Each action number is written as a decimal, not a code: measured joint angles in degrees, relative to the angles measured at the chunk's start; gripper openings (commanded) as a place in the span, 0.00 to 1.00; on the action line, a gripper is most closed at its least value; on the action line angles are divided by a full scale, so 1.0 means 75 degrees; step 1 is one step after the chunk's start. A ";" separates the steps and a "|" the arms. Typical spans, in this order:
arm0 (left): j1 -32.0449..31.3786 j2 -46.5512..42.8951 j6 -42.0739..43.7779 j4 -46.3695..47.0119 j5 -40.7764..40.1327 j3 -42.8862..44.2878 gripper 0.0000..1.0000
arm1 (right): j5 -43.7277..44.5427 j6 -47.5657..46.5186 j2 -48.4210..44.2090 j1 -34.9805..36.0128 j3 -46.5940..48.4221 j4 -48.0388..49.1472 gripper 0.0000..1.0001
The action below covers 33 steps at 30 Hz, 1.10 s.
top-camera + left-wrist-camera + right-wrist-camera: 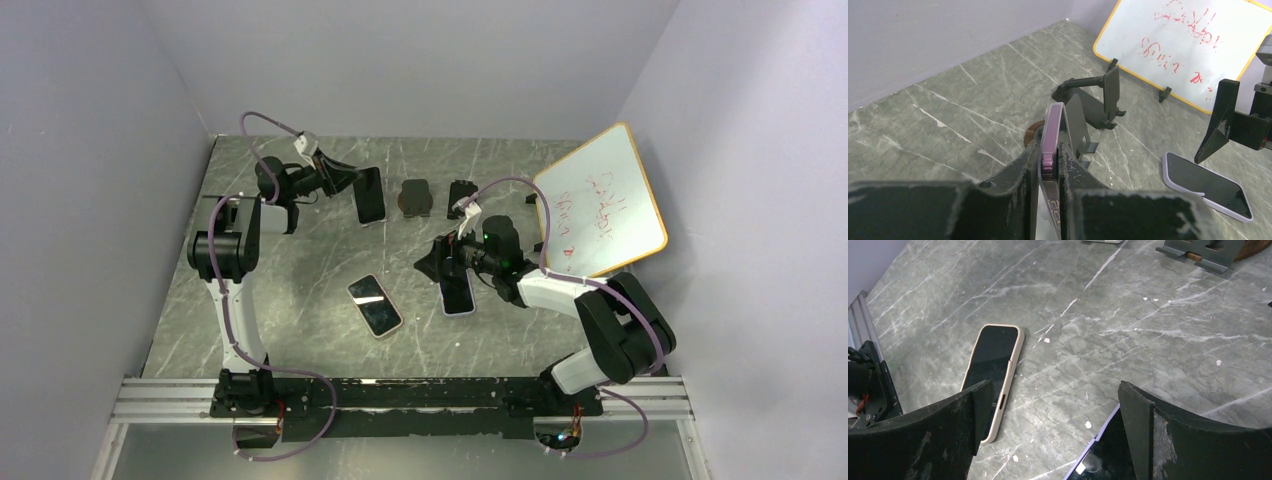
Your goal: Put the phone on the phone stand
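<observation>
My left gripper [356, 184] is shut on a purple-edged phone [371, 196] and holds it on edge at the back of the table. In the left wrist view the phone [1054, 131] sits clamped between the fingers [1020, 172], right in front of a dark phone stand [1079, 125] with a brown round base. That stand [416, 198] is just right of the phone. A second stand [461, 194] is further right. My right gripper [441, 265] is open and empty, low over a lavender phone [458, 296] lying flat.
A beige-cased phone [375, 305] lies flat at mid-table and shows in the right wrist view [993, 367]. The lavender phone [1100, 457] lies under my right finger. A whiteboard [603, 200] leans against the right wall. Walls close in the table.
</observation>
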 measured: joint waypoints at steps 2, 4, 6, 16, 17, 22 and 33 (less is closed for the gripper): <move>0.0003 -0.0009 -0.0052 0.0236 -0.0099 -0.0152 0.11 | -0.0003 0.0003 0.0006 0.0000 0.0000 0.0026 1.00; 0.0009 -0.0055 -0.0082 0.0405 -0.0236 -0.0318 0.24 | -0.0023 0.0003 0.0023 0.0000 0.0000 0.0055 1.00; 0.0009 -0.0090 -0.0076 0.0443 -0.0303 -0.0385 0.37 | -0.0032 0.0006 0.0044 0.0000 0.0000 0.0058 1.00; 0.0009 -0.0096 0.0236 -0.0117 -0.0618 -0.1005 0.94 | 0.0154 0.0061 0.0070 0.0000 0.0000 0.0070 1.00; 0.0017 -0.0108 0.0236 -0.0117 -0.0667 -0.1049 0.94 | 0.0256 0.0076 0.0070 0.0000 0.0000 0.0067 1.00; 0.0160 -0.0577 0.0149 0.0105 -0.0924 -0.1696 0.96 | 0.1489 0.0274 -0.0006 0.0003 0.0003 -0.0254 1.00; 0.0420 -0.2637 -0.0003 0.1032 -0.3182 -0.3724 0.96 | 0.4753 0.0554 0.0122 0.0347 0.0836 -0.2407 1.00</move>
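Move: The left gripper holds the upper left edge of the phone already standing on the pale phone stand; that phone's middle is about 4 cm to its right, 1 cm back and 4 cm lower. The black stand is about 14 cm right, 1 cm back and 9 cm lower. From the right gripper, the lilac phone lies about 4 cm right, 3 cm back and 9 cm below; the pink phone lies 14 cm left and 7 cm back, equally low. Open the left gripper wide to let go of the phone, sinking some 4 cm beside it, then draw away left and back while rising about 6 cm from that low point, the wrist turning counter-clockwise. Late on, swing the open right gripper right and forward and slightly down, turning it about 30 degrees clockwise to line up with the lilac phone. ##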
